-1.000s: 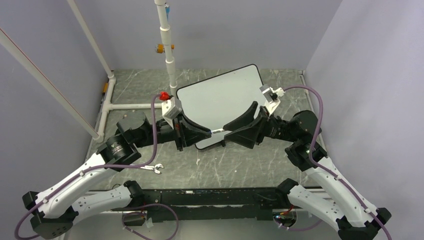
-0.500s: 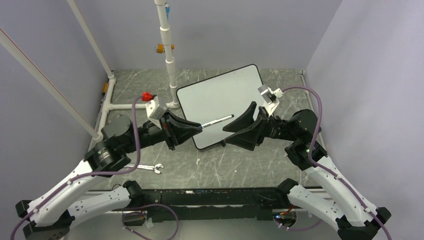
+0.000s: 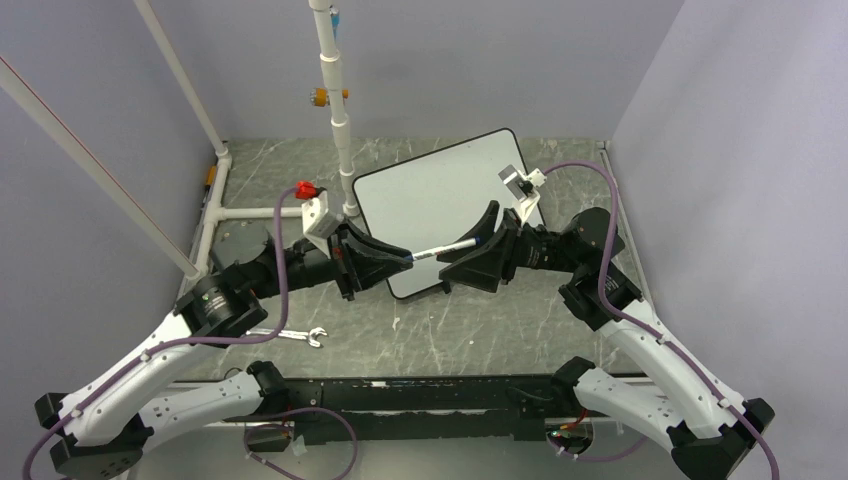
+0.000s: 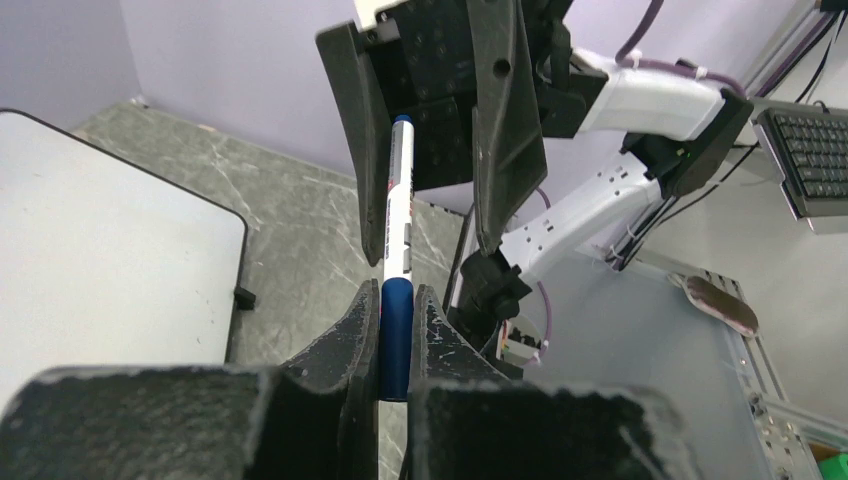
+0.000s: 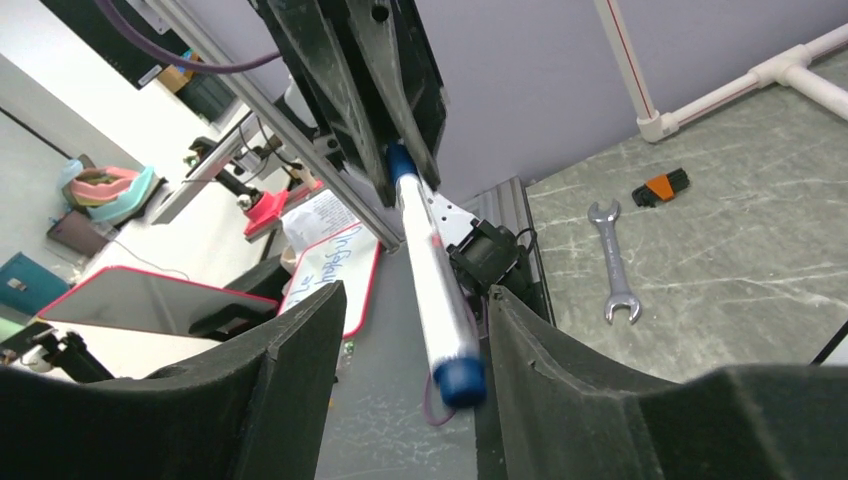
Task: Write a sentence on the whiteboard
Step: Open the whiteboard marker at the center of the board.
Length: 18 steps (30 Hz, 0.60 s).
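Note:
The whiteboard (image 3: 430, 190) lies flat at the back middle of the table, and the part of its face that shows is blank. The sentence is out of view. My left gripper (image 3: 405, 258) is shut on the blue cap (image 4: 396, 340) of a white marker (image 3: 445, 249), held in the air over the board's near edge. My right gripper (image 3: 466, 245) is open, with its fingers on either side of the marker's free end (image 5: 460, 378). That end lies close against one finger (image 5: 530, 350). A wide gap shows on its other side.
A silver wrench (image 3: 303, 336) lies on the grey table in front of the left arm. A white pipe stand (image 3: 338, 110) rises just left of the board. A small orange and black piece (image 5: 660, 186) lies near the wrench.
My left gripper drew back to the left with the marker, then came back a little. My right gripper moved left and now has the marker's free end between its open jaws.

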Each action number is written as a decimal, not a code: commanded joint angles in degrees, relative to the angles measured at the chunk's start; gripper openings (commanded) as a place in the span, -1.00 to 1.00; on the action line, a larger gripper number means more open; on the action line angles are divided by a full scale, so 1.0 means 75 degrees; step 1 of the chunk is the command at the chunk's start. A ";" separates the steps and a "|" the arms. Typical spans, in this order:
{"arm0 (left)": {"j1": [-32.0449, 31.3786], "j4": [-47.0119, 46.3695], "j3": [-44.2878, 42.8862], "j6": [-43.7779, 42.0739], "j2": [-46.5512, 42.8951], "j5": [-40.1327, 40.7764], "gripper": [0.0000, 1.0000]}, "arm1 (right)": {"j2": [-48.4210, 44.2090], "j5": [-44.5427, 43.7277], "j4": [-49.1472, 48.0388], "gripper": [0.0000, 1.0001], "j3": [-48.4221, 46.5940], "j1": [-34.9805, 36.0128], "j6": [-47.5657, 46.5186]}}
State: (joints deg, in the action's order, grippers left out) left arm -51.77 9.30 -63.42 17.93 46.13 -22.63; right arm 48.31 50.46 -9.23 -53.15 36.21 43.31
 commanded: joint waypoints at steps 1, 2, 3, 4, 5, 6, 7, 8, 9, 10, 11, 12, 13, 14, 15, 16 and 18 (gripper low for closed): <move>-0.0011 -0.0629 0.0240 0.0219 0.0115 -0.0572 -1.00 | 0.0136 0.0022 -0.0555 0.09 -0.0423 -0.0001 0.0188; -0.0012 -0.0711 0.0301 0.0257 0.0143 -0.0569 -1.00 | 0.0158 0.0041 -0.0592 0.07 -0.0419 0.0000 0.0190; -0.0006 -0.0758 0.0336 0.0267 0.0167 -0.0554 -1.00 | 0.0156 0.0053 -0.0621 0.04 -0.0400 0.0001 0.0180; -0.0007 -0.0778 0.0361 0.0267 0.0211 -0.0521 -1.00 | 0.0141 0.0061 -0.0661 0.02 -0.0364 0.0001 0.0176; -0.0008 -0.0803 0.0389 0.0269 0.0245 -0.0505 -1.00 | 0.0127 0.0067 -0.0703 -0.02 -0.0342 0.0007 0.0178; -0.0004 -0.0847 0.0433 0.0275 0.0272 -0.0508 -1.00 | 0.0118 0.0084 -0.0746 -0.05 -0.0316 0.0006 0.0187; -0.0005 -0.0896 0.0455 0.0280 0.0307 -0.0509 -1.00 | 0.0103 0.0106 -0.0806 -0.08 -0.0290 0.0001 0.0215; -0.0012 -0.0919 0.0462 0.0281 0.0342 -0.0510 -1.00 | 0.0104 0.0125 -0.0818 -0.13 -0.0275 -0.0005 0.0237; -0.0013 -0.0968 0.0480 0.0281 0.0377 -0.0499 -1.00 | 0.0101 0.0147 -0.0794 -0.17 -0.0282 -0.0002 0.0237; -0.0015 -0.1004 0.0505 0.0291 0.0402 -0.0492 -1.00 | 0.0106 0.0161 -0.0769 -0.20 -0.0282 0.0000 0.0228; -0.0011 -0.1055 0.0535 0.0308 0.0417 -0.0478 -1.00 | 0.0098 0.0173 -0.0758 -0.24 -0.0276 0.0001 0.0220; -0.0007 -0.1128 0.0575 0.0331 0.0423 -0.0459 -1.00 | 0.0091 0.0175 -0.0733 -0.26 -0.0274 -0.0002 0.0209; -0.0010 -0.1172 0.0599 0.0347 0.0424 -0.0452 -1.00 | 0.0086 0.0169 -0.0716 -0.28 -0.0257 0.0006 0.0194; -0.0004 -0.1173 0.0624 0.0351 0.0431 -0.0451 -1.00 | 0.0087 0.0165 -0.0708 -0.31 -0.0252 0.0001 0.0191; -0.0009 -0.1176 0.0632 0.0361 0.0445 -0.0441 -1.00 | 0.0085 0.0163 -0.0705 -0.32 -0.0241 -0.0002 0.0190; -0.0005 -0.1179 0.0637 0.0363 0.0456 -0.0445 -1.00 | 0.0096 0.0163 -0.0713 -0.33 -0.0220 0.0000 0.0200; -0.0010 -0.1178 0.0638 0.0363 0.0481 -0.0451 -1.00 | 0.0092 0.0175 -0.0745 -0.35 -0.0215 0.0004 0.0228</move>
State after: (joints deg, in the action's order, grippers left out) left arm -51.83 2.76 -59.02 20.23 49.10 -26.39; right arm 49.87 50.50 -11.16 -53.52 36.07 44.60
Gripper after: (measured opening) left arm 0.103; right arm 0.335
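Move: The marker is still pinched by its blue cap in the left gripper and points at the right one, its middle about 4 cm to the left hand's right, 1 cm ahead and 1 cm up. The right gripper's open jaws are some 9 cm to the left hand's right, 1 cm ahead and 2 cm lower. From the right hand, the marker's middle is about 5 cm left, level fore and aft and 2 cm higher; the whiteboard's middle is roughly 16 cm ahead, 1 cm left and 30 cm below. Keep the left grip on the marker's cap and bring that gripper down and to the right, a good 2 cm each way, feeding the barrel deeper between the right fingers. Hold the right gripper almost in place, and close its fingers from a bit over half open to about a third, narrowing on the barrel from both sides without clamping it yet. ##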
